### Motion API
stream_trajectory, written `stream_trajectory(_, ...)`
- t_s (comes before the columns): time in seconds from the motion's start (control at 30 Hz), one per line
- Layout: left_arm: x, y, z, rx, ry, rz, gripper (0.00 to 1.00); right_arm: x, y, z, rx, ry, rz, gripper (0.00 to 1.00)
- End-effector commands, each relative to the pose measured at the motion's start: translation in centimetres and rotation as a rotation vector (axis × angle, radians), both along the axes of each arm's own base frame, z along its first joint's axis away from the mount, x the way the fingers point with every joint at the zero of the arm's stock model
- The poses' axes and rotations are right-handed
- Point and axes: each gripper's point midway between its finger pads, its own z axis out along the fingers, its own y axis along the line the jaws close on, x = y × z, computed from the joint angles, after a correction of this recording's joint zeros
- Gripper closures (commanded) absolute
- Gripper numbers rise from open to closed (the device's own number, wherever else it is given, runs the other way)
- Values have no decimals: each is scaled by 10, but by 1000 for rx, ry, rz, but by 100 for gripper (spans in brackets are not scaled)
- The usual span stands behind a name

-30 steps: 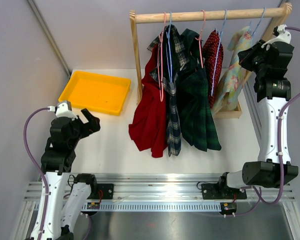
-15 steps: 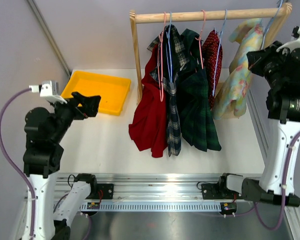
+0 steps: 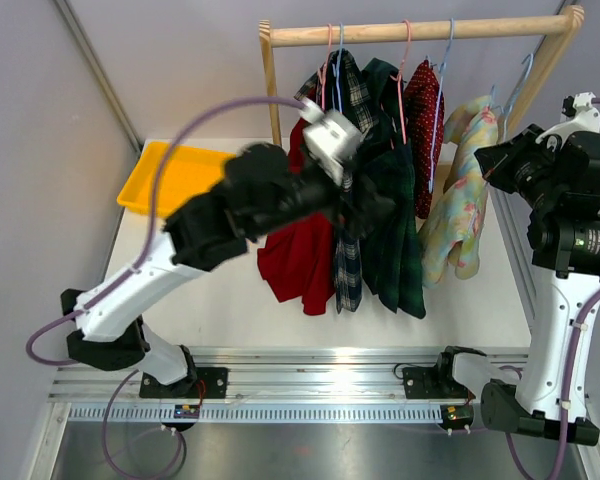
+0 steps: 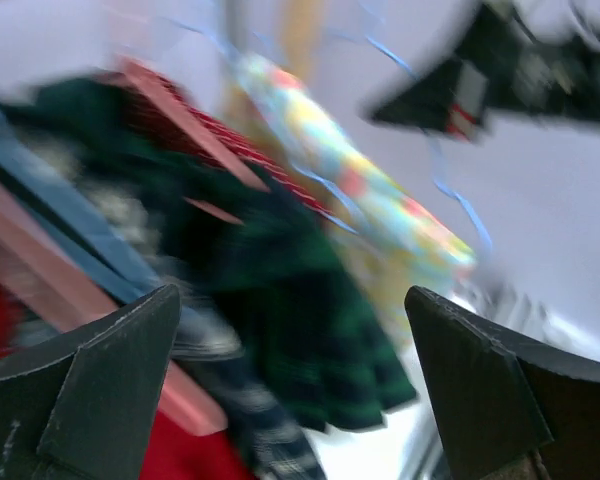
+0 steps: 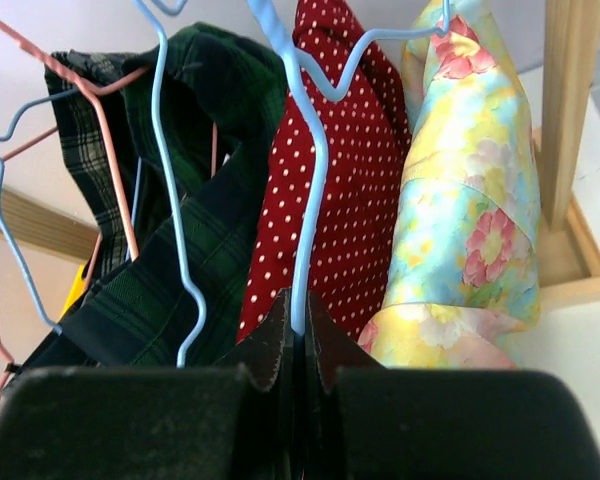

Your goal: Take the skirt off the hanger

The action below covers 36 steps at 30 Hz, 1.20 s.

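The floral skirt hangs on a light blue hanger at the right end of the wooden rack. My right gripper is shut on that hanger's wire, with the floral skirt just to its left. The hanger's hook sits below the rail and seems to be off it. My left gripper is open in front of the hanging clothes, to the skirt's left. In the blurred left wrist view, the left gripper is open with nothing in it, and the floral skirt lies beyond it.
Other garments hang on the rail: a red one, a plaid one, a dark green plaid one and a red polka-dot one. A yellow tray sits at the back left, partly behind my left arm. The rack's right post stands by my right arm.
My left arm has swung from the left side by the tray to the middle, in front of the clothes. The right gripper has brought the hanger and floral skirt toward the front.
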Motion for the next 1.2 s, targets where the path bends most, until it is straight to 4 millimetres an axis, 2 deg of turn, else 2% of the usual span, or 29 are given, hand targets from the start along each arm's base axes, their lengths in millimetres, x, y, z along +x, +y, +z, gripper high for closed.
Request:
stream_trajectory(0.0,-40,-53,-30,75,-59,-130,1,-22,10,24,23,-84,32,100)
stream_trajectory(0.07,-55,-78,-54,98,-35,-192,1,-26,10,20,46,-75,15,100)
stream_trajectory(0.1,-68,-89,-54,75,-29,-231,1,-29,12,19,58,-71,21,100)
stream_trajectory(0.17,-76,-106,-69,100,-15,-258,1,-39,18,21,89,-73,39,100)
stream_trajectory(0.3,-88,-125,-85,128,-3,-287,1,-59,31,23,145,-83,83,100)
stream_trajectory(0.47,-96,-140,-99,137,19,-326,1,-67,46,20,203,-82,156,100)
stream_trajectory(0.6,-103,-153,-113,159,37,-350,1,-71,50,24,213,-95,172,100)
stream_trajectory(0.8,-118,-158,-125,179,55,-387,1,-72,50,28,204,-104,174,100)
stream_trajectory(0.93,-125,-151,-129,192,50,-373,1,-74,50,31,201,-109,176,100)
stream_trajectory(1.1,-115,-145,-149,230,57,-305,1,-77,52,34,198,-117,185,100)
stream_trajectory(1.17,-108,-143,-153,240,50,-269,4,-78,53,36,196,-120,188,100)
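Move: The floral skirt hangs from the blue hanger that the right hand still pinches; its middle is about 8 cm ahead of that hand and 14 cm below, practically in line with it. From the open left hand the skirt is some 26 cm to the right, level with it fore and aft, and 20 cm lower. The red dotted garment hangs roughly 12 cm left of the skirt and 13 cm farther out. Open left hand drops right and back, 25 cm, towards the floral skirt; right draws its hanger back 7 cm. ##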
